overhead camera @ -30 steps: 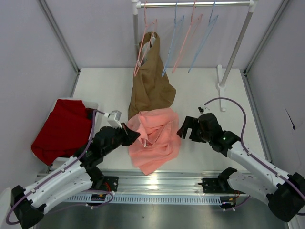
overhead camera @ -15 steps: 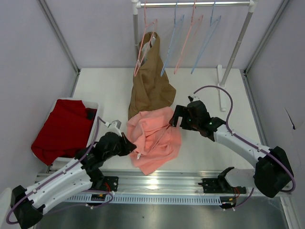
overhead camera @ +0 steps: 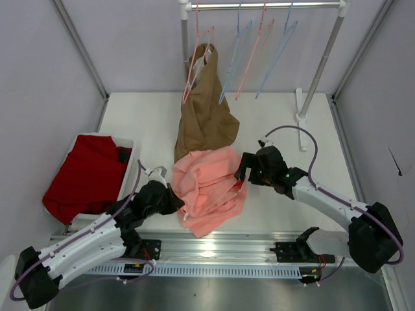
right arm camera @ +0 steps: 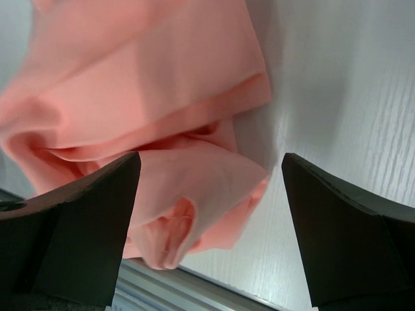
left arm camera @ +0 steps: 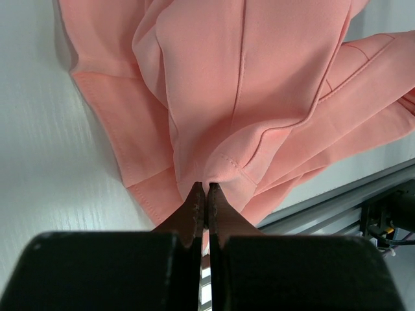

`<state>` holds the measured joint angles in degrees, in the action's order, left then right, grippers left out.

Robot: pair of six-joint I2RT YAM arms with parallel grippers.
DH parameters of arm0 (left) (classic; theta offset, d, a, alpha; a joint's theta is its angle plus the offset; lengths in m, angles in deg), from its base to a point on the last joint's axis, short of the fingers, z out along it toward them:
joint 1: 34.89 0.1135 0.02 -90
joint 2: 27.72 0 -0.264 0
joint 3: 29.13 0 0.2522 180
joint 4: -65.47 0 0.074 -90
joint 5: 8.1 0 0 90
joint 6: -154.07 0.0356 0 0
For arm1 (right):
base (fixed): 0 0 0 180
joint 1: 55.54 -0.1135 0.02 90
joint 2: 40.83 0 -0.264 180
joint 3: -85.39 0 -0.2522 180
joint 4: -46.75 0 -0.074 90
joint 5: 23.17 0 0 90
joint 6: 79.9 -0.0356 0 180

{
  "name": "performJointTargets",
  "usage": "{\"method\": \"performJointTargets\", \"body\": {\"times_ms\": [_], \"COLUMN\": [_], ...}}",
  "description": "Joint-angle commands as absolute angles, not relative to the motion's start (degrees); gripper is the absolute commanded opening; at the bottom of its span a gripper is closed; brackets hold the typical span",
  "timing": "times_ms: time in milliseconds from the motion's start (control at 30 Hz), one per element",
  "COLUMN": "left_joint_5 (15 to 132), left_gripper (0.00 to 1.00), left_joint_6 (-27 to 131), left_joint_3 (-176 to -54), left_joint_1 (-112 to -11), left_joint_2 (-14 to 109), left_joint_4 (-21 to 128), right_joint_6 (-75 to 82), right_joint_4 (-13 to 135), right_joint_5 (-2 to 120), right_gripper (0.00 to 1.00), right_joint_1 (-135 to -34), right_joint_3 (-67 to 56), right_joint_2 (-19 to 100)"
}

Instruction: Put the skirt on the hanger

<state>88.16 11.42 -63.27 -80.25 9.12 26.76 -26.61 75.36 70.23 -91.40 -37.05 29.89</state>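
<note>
The salmon-pink skirt (overhead camera: 211,184) lies crumpled on the white table, in front of the brown garment. My left gripper (overhead camera: 177,203) is at the skirt's left edge, shut on a stitched fold of the skirt (left arm camera: 259,84); its jaws (left arm camera: 206,186) meet on the cloth. At the skirt's right edge my right gripper (overhead camera: 241,171) stands open. In its wrist view a loose fold of the skirt (right arm camera: 142,91) lies between the wide-apart fingers (right arm camera: 84,227), and the gripper (right arm camera: 209,159) grips nothing. Two pale-blue hangers (overhead camera: 235,61) (overhead camera: 279,55) hang on the rail at the back.
A brown garment (overhead camera: 204,110) hangs from a pink hanger (overhead camera: 193,65) and drapes onto the table behind the skirt. Another pink hanger (overhead camera: 256,55) hangs between the blue ones. A dark red cloth (overhead camera: 87,175) fills a white bin at the left. The rack's post (overhead camera: 319,71) stands back right.
My right gripper has come in from the right to the skirt's right edge, still open. My left gripper, still shut on the skirt, has drawn it slightly toward the near edge, bunching it.
</note>
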Motion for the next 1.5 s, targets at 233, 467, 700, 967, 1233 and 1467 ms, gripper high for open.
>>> {"method": "performJointTargets", "body": {"times_ms": [233,467,700,967,1233,1467], "left_joint_5": [88.8,88.8,88.5,88.1,87.3,89.1], "left_gripper": [0.0,0.0,0.0,0.0,0.0,0.0], "left_joint_6": [10.8,10.7,10.6,10.5,10.7,13.3], "left_joint_3": [-66.1,-66.8,-67.4,-67.3,-67.6,-74.7], "left_joint_1": [-80.7,-80.6,-80.7,-80.6,-80.6,-80.7], "left_joint_2": [11.9,12.4,12.9,12.8,13.8,17.1], "left_joint_4": [29.3,29.0,29.1,29.3,29.6,27.9], "right_joint_6": [-27.6,-27.5,-28.4,-28.3,-26.3,-24.0], "right_joint_4": [77.6,78.4,80.4,76.3,67.9,70.0], "right_joint_5": [72.2,73.6,75.6,75.4,73.4,65.5], "right_gripper": [0.93,0.91,0.87,0.8,0.61,0.0], "right_joint_1": [-92.7,-95.1,-96.8,-96.9,-96.3,-91.0], "right_joint_3": [-47.2,-48.0,-48.8,-49.7,-47.1,-41.1], "right_joint_2": [15.1,13.5,11.9,16.5,25.5,27.1]}}
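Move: Below and slightly behind the open right hand lies the skirt's right waistband corner, about 4 cm back, level sideways and some 5 cm down; the rest of the skirt centres roughly 11 cm to the hand's left and 5 cm back. The brown garment is about 22 cm ahead and 12 cm left, the rack foot some 16 cm ahead and 22 cm right. From the left hand, already gripping the skirt's near-left end, that corner is roughly 20 cm right and 6 cm ahead. Drawing back about 6 cm and a little to its right, the right hand dips, comes up again and eases off the skirt with its fingers open. Then it dives some 4 cm down while coming roughly 3 cm forward and left onto the waistband corner, shutting its fingers to pinch the cloth. The left hand stays put, keeping its grip on the other end. ##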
